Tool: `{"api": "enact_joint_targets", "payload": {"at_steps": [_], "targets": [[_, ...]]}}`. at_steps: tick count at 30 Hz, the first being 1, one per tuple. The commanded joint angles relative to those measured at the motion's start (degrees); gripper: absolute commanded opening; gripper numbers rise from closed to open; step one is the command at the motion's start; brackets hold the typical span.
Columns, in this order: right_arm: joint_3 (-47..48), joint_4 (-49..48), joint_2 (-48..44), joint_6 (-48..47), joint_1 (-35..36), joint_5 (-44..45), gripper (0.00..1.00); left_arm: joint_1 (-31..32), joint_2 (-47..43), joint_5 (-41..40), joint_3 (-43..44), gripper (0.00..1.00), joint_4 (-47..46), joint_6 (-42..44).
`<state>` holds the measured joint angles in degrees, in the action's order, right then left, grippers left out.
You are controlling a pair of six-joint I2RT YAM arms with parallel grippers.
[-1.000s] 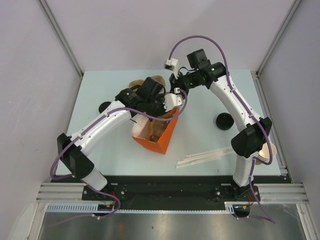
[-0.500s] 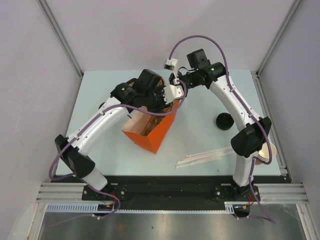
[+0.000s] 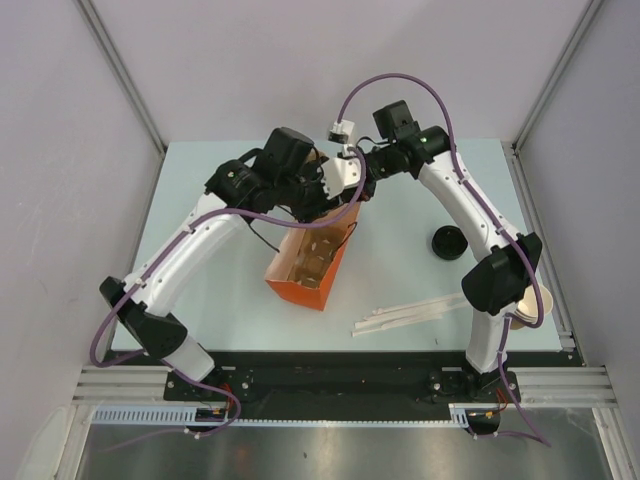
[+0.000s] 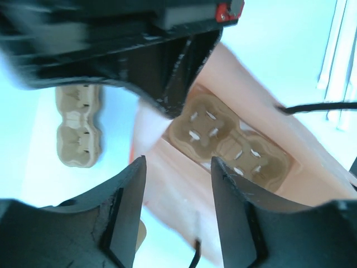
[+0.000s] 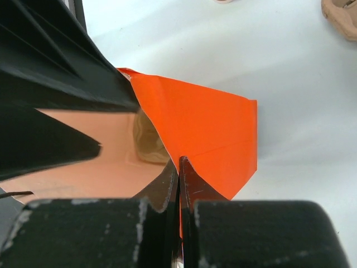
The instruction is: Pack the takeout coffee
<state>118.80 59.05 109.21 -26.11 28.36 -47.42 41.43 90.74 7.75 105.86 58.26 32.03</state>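
The takeout coffee is partly in view at the left wrist view's bottom edge. The orange bag [image 3: 300, 294] stands open mid-table with a tan cup carrier [image 3: 311, 255] lying inside it. My left gripper [image 3: 310, 198] hovers over the bag's far end. In the left wrist view the left gripper [image 4: 178, 162] is open with nothing between its fingers, above the bag's pale inside [image 4: 184, 195] and the carrier [image 4: 228, 139]. My right gripper [image 3: 344, 194] is at the bag's far right corner. Seen from the right wrist, this gripper [image 5: 179, 161] is shut on the bag's orange rim [image 5: 212, 128].
A loose black lid [image 3: 449, 242] lies right of the bag. Pale stir sticks [image 3: 405, 315] lie near the front edge. A stack of lidless cups [image 3: 530, 305] sits by the right arm's elbow. A second tan carrier [image 4: 78, 125] rests on the table beside the bag.
My left gripper went from shut to open and rose, staying above the bag. The bag shifted and swung slightly. The right gripper kept its pinch on the rim.
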Motion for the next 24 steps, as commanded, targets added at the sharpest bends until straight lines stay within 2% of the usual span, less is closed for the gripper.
{"api": "enact_joint_targets", "payload": {"at_steps": [1,8,12,15,18,20,22,23,24], "targets": [[-0.15,0.54,-1.10,-2.02,-0.32,-2.85,0.00,-0.38,-2.94,0.95,5.92,0.57,2.03,-1.88],[-0.24,1.60,-1.89,-2.37,-0.32,-4.08,0.00,-0.47,-5.13,3.67,9.62,0.62,2.13,-2.85],[-0.24,2.30,-3.29,-2.72,-0.06,-4.26,0.00,-1.17,-9.08,1.40,9.45,0.75,-3.58,-5.57],[-0.50,2.82,-4.35,-3.68,0.99,-2.77,0.00,-5.82,-12.16,1.57,7.70,0.90,-8.15,-9.70],[-0.59,4.14,-6.11,-4.21,2.14,-0.75,0.00,-13.28,-13.31,4.54,6.90,0.99,-10.09,-15.23],[-1.47,4.06,-7.78,-3.86,3.28,0.74,0.00,-18.48,-14.09,5.87,6.03,1.00,-11.05,-17.78],[-3.21,3.36,-9.88,-3.34,4.33,2.41,0.00,-22.77,-16.11,4.83,0.60,1.00,-14.12,-19.54],[-3.66,3.09,-10.50,-3.25,4.68,3.11,0.00,-24.36,-18.82,3.86,-2.13,0.99,-18.92,-22.34],[-4.10,3.09,-10.94,-3.25,5.04,3.64,0.00,-26.03,-19.98,4.46,-7.72,0.99,-21.15,-23.76]]}}
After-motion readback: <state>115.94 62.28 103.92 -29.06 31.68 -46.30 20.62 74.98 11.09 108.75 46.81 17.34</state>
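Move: The lidded coffee cup stands about 26 cm left and 6 cm ahead of the left hand, some 22 cm below. The open orange bag is just under that hand, its middle about 3 cm back; the empty cup tray lies 17 cm ahead and 6 cm left. The right hand already pinches the bag's rim, with the bag's middle 8 cm to its left and 6 cm back; from this hand the cup is 35 cm left and 3 cm ahead. Left hand climbs 16 cm, finally swinging left off the bag, opening wide; right draws the pinched rim back. ##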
